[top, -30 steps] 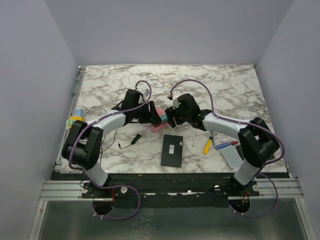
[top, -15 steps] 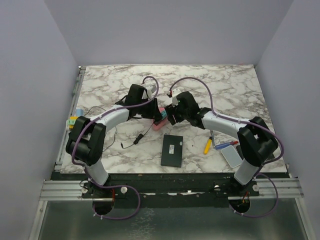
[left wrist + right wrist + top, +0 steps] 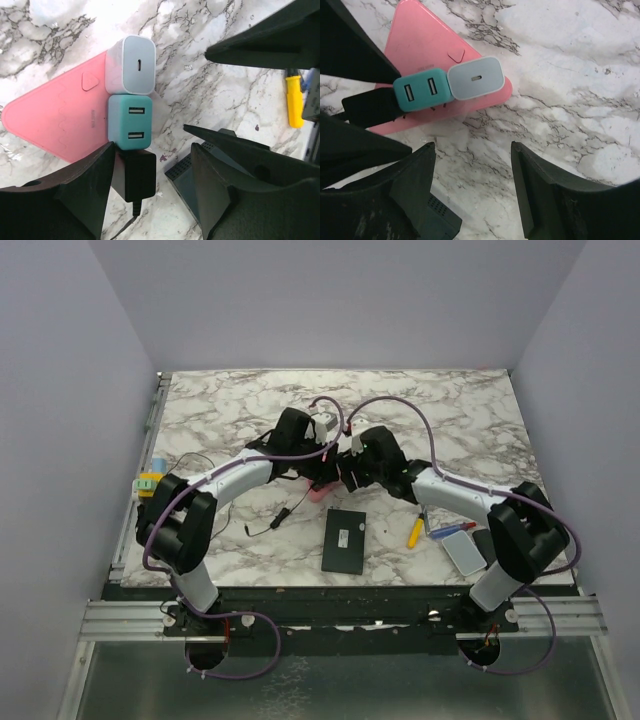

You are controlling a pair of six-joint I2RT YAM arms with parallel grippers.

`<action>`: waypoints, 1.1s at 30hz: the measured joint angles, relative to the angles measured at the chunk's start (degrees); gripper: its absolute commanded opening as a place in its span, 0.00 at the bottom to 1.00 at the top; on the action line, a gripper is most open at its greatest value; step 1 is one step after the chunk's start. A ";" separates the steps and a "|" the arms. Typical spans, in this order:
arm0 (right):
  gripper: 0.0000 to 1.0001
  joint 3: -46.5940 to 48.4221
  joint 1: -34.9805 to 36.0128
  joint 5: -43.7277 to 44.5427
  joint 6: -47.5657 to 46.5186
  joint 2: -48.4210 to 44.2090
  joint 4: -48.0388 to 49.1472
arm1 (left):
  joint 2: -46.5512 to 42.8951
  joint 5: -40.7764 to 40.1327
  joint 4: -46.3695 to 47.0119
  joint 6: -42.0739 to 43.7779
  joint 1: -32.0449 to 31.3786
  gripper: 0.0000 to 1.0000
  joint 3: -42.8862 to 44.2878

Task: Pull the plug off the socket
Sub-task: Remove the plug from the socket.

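A pink triangular socket (image 3: 60,120) (image 3: 427,42) (image 3: 318,493) lies on the marble. Three things are plugged in side by side: a white adapter (image 3: 131,65) (image 3: 476,77), a teal USB adapter (image 3: 130,122) (image 3: 422,95) and a black plug (image 3: 134,175) (image 3: 370,107) with a cable. My left gripper (image 3: 153,147) (image 3: 322,466) is open. The black plug sits between its fingers, against one finger and well apart from the other. My right gripper (image 3: 472,145) (image 3: 346,476) is open over bare marble just beside the socket, with nothing between its fingers.
A black flat box (image 3: 345,540) (image 3: 200,175) lies just in front of the socket. A yellow-handled tool (image 3: 414,532) (image 3: 295,100) and a grey device (image 3: 465,552) lie to the right. The plug's thin black cable (image 3: 268,524) trails left. Small coloured items (image 3: 150,481) sit at the left edge.
My left arm has swung right, bringing its gripper over the socket's plugs and close to the right gripper. The right arm has barely moved.
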 measured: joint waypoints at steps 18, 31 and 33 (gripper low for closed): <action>0.66 -11.02 -0.81 0.70 4.94 -11.61 2.89 | 4.61 -7.26 0.94 6.73 -3.39 0.32 2.14; 0.66 -15.58 -0.81 0.68 7.15 -20.70 3.21 | 2.69 2.12 1.46 19.98 -7.41 0.29 -1.03; 0.67 -16.57 -0.81 0.66 7.34 -20.90 3.13 | 2.69 2.60 0.76 21.31 -8.72 0.44 -0.85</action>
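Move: The teal plug on the pink socket lies about 1 cm ahead, 1 cm right and 3 cm below the left hand's open fingers. At the same height, the grey-white charger sits roughly 3 cm ahead and 4 cm right of that hand, the black plug 2 cm left of it; the black box is about 13 cm back, 5 cm right, 6 cm below. From the right hand, the teal plug is about 1 cm ahead, 6 cm left, 3 cm down. Left hand sinks, pinches the teal plug and drags it back-right about 6 cm; right hand shifts back-right, rising. ##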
